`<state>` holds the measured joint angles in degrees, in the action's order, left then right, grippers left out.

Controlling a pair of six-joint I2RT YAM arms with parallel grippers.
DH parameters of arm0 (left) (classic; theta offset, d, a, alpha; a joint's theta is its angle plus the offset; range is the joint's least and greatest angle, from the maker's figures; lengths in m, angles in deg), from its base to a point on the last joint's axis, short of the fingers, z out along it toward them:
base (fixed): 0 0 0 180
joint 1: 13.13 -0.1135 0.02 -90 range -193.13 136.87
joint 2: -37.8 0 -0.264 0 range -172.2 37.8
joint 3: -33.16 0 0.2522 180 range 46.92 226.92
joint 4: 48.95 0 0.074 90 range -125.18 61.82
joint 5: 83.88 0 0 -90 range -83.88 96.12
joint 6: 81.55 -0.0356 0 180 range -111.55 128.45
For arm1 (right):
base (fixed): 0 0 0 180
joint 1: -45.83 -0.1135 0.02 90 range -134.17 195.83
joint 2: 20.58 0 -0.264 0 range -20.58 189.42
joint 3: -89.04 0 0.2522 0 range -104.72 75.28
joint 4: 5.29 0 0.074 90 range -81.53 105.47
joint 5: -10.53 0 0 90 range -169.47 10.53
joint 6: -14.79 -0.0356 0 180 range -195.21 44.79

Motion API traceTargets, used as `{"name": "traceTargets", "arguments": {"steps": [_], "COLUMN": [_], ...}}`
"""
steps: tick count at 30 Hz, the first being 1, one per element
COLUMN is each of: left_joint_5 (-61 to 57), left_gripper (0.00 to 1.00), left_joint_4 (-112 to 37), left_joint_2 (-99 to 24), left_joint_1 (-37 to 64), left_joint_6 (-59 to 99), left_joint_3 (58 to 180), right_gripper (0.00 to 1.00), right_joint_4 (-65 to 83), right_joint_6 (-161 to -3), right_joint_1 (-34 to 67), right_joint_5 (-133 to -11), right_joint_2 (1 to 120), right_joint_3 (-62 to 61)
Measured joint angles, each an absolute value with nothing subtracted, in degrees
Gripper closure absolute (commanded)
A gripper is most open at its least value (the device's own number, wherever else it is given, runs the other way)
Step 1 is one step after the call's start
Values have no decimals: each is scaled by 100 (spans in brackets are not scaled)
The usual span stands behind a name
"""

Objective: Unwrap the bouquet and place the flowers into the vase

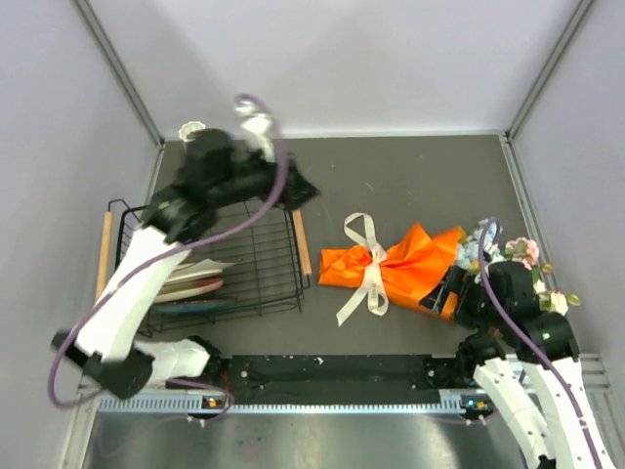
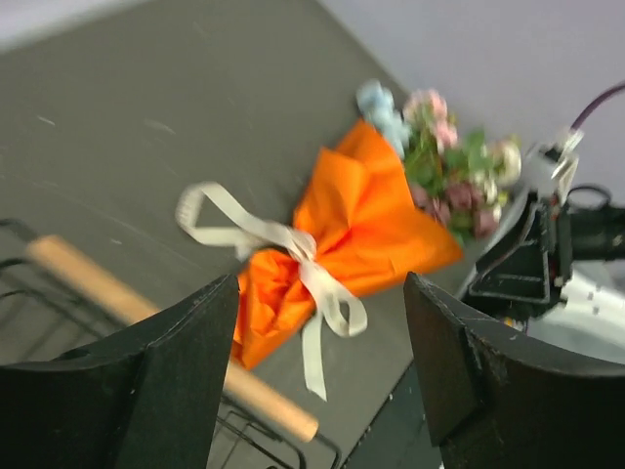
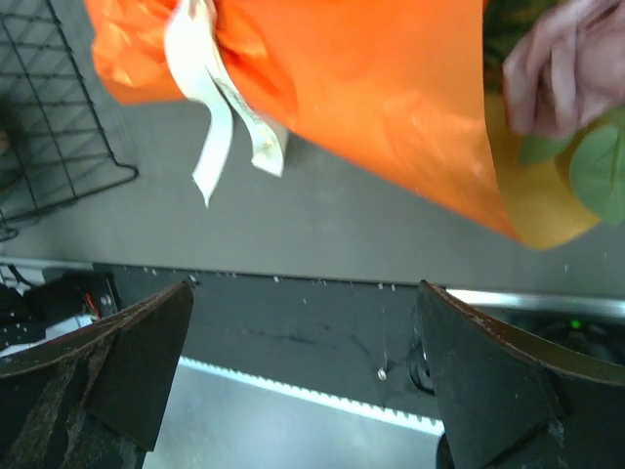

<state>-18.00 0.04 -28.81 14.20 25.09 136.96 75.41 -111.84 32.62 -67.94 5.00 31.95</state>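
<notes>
The bouquet lies on its side on the dark table, its orange paper wrap tied with a cream ribbon bow. The flowers stick out of its right end, pink, cream and pale blue. My right gripper sits low by the wrap's wide end, open; in the right wrist view the wrap hangs just above the empty gripper. My left gripper is raised over the rack's far right corner, open and empty, facing the bouquet. The vase's white scalloped rim peeks out behind the left arm.
A black wire dish rack with wooden handles stands at the left and holds a few plates. The arms' base rail runs along the near edge. Grey walls close in the table on three sides.
</notes>
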Motion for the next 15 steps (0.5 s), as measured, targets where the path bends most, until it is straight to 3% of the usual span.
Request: {"name": "traceTargets", "arguments": {"steps": [4,15], "left_joint_5": [-1374,163], "left_gripper": [64,57], "left_joint_4": [146,541], "left_joint_2": [-4240,-7915], "left_joint_1": [2629,4189], "left_joint_6": [2238,1727], "left_joint_3": [13735,16129], "right_gripper": [1,1], "right_joint_4": [7810,6815], "right_joint_6": [-11391,-12132], "right_joint_1": [3260,3262], "right_joint_5": [-6656,-6949], "right_joint_2": [-62,-84], "right_joint_3": [3673,4545]}}
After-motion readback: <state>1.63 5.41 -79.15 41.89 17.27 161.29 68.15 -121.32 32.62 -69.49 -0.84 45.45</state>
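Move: The ribbon knot on the orange bouquet lies about 18 cm to the right of my left hand, some 6 cm back and 36 cm below; the basket's right wooden handle is almost straight under this hand, about 28 cm down. From my right hand, the paper cone lies roughly 6 cm ahead, 6 cm left and 11 cm below. The knot is about 16 cm left and 8 cm ahead of the right hand, the flower heads some 17 cm right and 6 cm ahead. I swing my left hand right and down in one slant, about 23 cm each way, off the basket towards the tied bouquet, slowing as I near it; its fingers tip down some 35 degrees and narrow to under half open. My right hand, wide open, sinks about 5 cm towards the paper cone, easing back a little, then forward, turning slightly clockwise. ##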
